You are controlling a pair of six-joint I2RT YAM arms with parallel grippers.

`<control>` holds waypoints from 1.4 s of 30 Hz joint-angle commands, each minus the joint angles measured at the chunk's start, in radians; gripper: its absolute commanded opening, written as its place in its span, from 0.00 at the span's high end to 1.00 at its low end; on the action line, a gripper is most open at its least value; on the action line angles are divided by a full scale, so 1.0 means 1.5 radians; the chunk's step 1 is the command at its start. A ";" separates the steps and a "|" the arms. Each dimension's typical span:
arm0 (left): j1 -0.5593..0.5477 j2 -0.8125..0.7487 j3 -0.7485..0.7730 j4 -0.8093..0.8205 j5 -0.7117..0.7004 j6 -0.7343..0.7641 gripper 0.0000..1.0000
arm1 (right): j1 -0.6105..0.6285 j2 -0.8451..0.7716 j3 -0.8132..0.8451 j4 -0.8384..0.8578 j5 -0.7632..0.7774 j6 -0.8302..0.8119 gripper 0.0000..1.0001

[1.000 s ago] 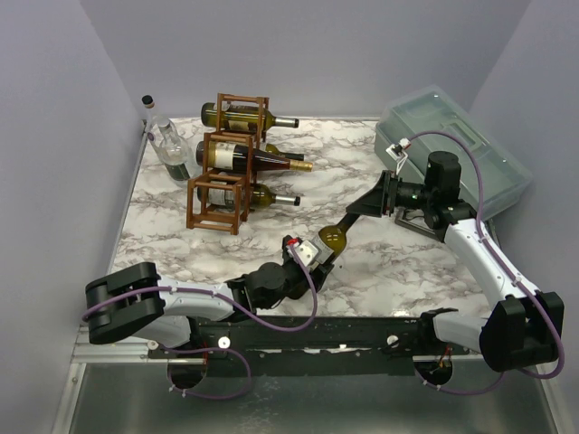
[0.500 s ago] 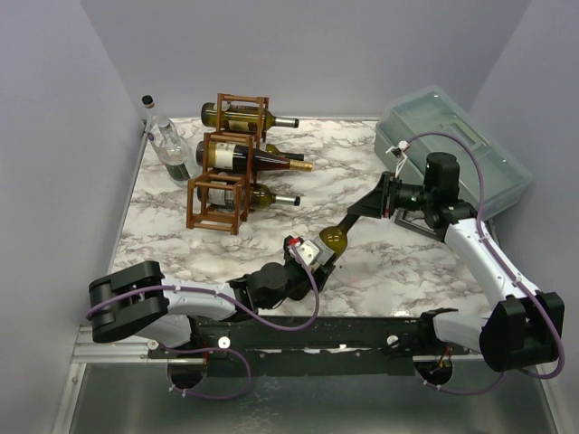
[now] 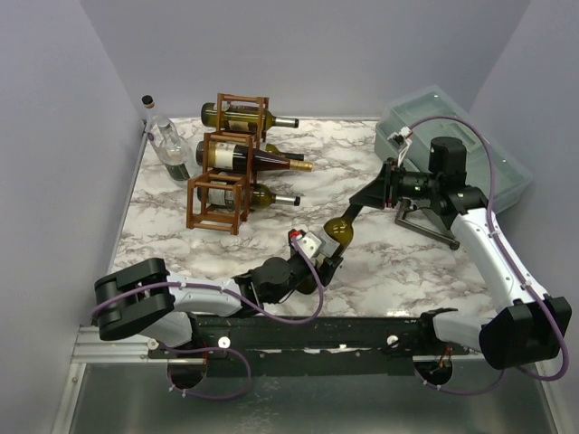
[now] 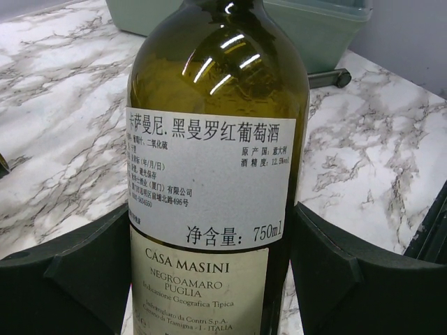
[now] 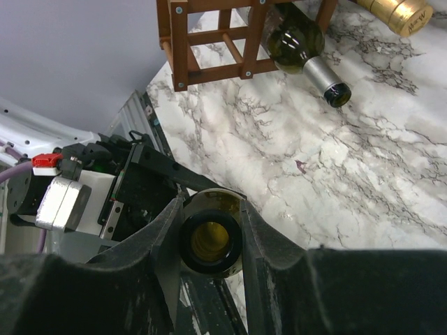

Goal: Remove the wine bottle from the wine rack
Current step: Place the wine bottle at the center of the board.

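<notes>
A dark green wine bottle with white labels hangs tilted over the near middle of the marble table, away from the reddish-brown wine rack. My left gripper is shut on its lower body; in the left wrist view the black fingers press both sides of the bottle. My right gripper is shut on the neck. The right wrist view looks down the open bottle mouth between that gripper's fingers, with the rack beyond.
Four more bottles lie in the rack, one with a gold cap. A clear bottle stands at the back left corner. A grey-green plastic box sits at the back right, behind the right arm.
My right gripper has shut on the bottle's neck. The right arm has risen and shifted a little right, and the bottle now tilts more steeply in the left gripper.
</notes>
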 commanded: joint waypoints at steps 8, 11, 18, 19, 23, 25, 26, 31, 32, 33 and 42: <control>-0.003 0.015 0.023 0.053 0.064 -0.034 0.16 | -0.005 0.012 0.059 0.001 0.111 -0.085 1.00; -0.002 0.013 0.022 0.053 0.069 -0.037 0.09 | -0.006 0.012 0.062 0.000 0.113 -0.084 1.00; -0.001 0.007 0.019 0.053 0.088 -0.040 0.01 | -0.005 0.013 0.070 -0.004 0.125 -0.090 1.00; 0.000 0.005 0.019 0.053 0.091 -0.041 0.01 | -0.005 0.013 0.072 -0.007 0.129 -0.095 1.00; 0.003 -0.010 0.015 0.052 0.108 -0.043 0.01 | -0.005 0.013 0.089 -0.023 0.146 -0.116 1.00; 0.007 -0.022 0.011 0.052 0.117 -0.049 0.01 | -0.006 0.014 0.104 -0.033 0.151 -0.129 1.00; 0.011 -0.028 0.008 0.052 0.122 -0.055 0.01 | -0.005 0.016 0.110 -0.039 0.153 -0.134 1.00; 0.058 -0.076 -0.003 0.024 0.187 -0.140 0.01 | -0.005 0.024 0.142 -0.062 0.164 -0.176 1.00; 0.071 -0.086 0.000 0.009 0.204 -0.168 0.01 | -0.006 0.025 0.146 -0.068 0.166 -0.184 1.00; 0.087 -0.095 0.004 -0.016 0.225 -0.191 0.01 | -0.005 0.028 0.153 -0.075 0.169 -0.193 1.00; 0.144 -0.153 0.068 -0.185 0.279 -0.211 0.01 | 0.010 0.051 0.207 -0.136 0.196 -0.260 1.00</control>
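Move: The left gripper still clasps the leaning wine bottle's lower body; the bottle's middle is about 3 cm ahead, 4 cm right and 4 cm above it. The near rack bottle's neck tip is roughly 19 cm ahead, 5 cm left and 6 cm below. The right gripper pinches the neck; the open board spot lies some 3 cm ahead, 5 cm left and 25 cm below it, the metal bar about 9 cm ahead, 15 cm right and 26 cm below. Open the left gripper wide to let go of the bottle's body, easing it back and right a couple of centimetres, then lift it clear about 5 cm, finally swinging forward and left. Keep the right fingers shut on the neck and carry it forward some 6 cm, drifting right, rising slightly late, while tipping the wrist about 25 degrees so the bottle's foot swings forward and right. ##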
